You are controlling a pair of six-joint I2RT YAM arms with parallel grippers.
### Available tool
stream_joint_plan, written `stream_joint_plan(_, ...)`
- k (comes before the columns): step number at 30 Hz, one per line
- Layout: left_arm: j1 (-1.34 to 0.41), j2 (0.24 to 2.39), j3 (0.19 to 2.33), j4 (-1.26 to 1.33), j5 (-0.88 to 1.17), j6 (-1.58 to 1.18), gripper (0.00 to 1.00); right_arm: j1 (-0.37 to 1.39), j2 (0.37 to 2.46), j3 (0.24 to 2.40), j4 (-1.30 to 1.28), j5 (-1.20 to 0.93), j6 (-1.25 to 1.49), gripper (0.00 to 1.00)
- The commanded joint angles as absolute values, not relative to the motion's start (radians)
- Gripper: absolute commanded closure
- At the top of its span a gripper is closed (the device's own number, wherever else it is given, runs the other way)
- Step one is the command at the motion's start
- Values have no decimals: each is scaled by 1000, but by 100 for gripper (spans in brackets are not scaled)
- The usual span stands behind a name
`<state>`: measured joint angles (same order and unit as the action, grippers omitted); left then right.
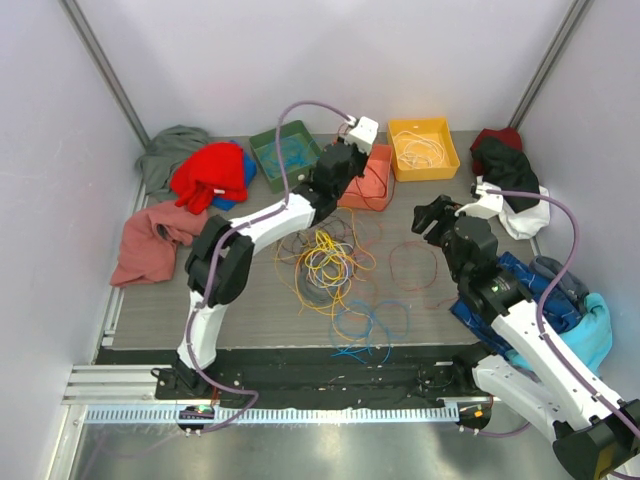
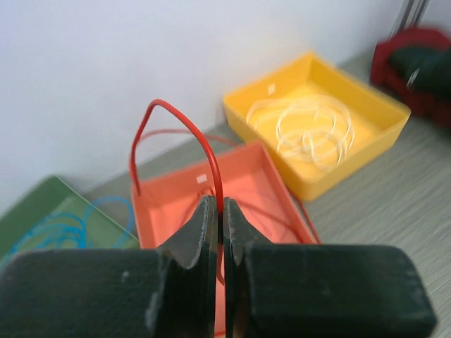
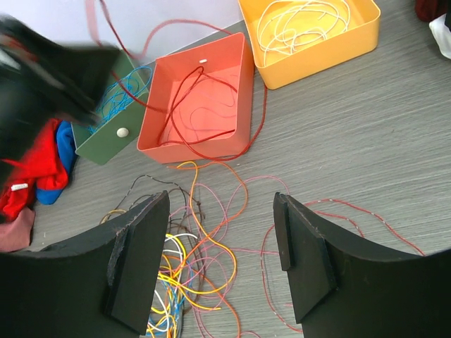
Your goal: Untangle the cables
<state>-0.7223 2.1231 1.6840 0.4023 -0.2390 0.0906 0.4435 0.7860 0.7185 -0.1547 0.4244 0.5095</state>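
Note:
A tangle of yellow, orange, white, brown and pink cables (image 1: 325, 262) lies mid-table, also seen from my right gripper (image 3: 169, 274). A loose red loop (image 1: 415, 265) lies to its right and blue cables (image 1: 370, 325) nearer the front. My left gripper (image 2: 220, 211) is shut on a red cable (image 2: 176, 116) that arches up from its tips, held above the salmon tray (image 2: 169, 204). This cable trails into that tray (image 3: 190, 149). My right gripper (image 3: 220, 197) hangs open to the right of the tangle, holding nothing.
A yellow tray (image 1: 423, 148) holds white cables and a green tray (image 1: 285, 152) holds blue ones, both at the back beside the salmon tray (image 1: 372, 180). Red (image 1: 210, 172), pink (image 1: 150, 240) and grey (image 1: 172, 145) cloths lie left; blue cloth (image 1: 560, 300) and dark cloth (image 1: 510, 165) lie right.

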Motion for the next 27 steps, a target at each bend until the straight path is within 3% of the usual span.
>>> stream_joint_plan(1, -721, 1956, 1798, 367, -224, 89, 100, 446, 770, 735, -101, 423, 529, 31)
stream_joint_plan(13, -733, 1807, 1989, 175, -202, 57, 100, 446, 710, 739, -118, 410, 545, 32)
stream_joint_plan(27, -735, 1787, 2239, 109, -281, 265, 100, 446, 732, 727, -107, 426, 560, 32)
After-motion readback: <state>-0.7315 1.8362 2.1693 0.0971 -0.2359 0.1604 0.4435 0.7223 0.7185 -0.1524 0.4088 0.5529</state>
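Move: My left hand already pinches the red cable. The red box lies about 8 cm ahead, a shade right and some 20 cm below. From that hand the yellow box is roughly 16 cm ahead and 20 cm right, the green box 15 cm ahead and 17 cm left, and the cable tangle 16 cm back and 10 cm left, all low on the table. From my idle right hand the red box lies about 28 cm ahead, 10 cm left and 22 cm down. I hoist the pinched red cable with my left hand, fast at first and then easing off: some 33 cm up, away from the red box, while drifting back and left towards myself. My fingers stay shut on the cable, and the wrist tips them upward about 20 degrees with a small roll that lowers their left side. ##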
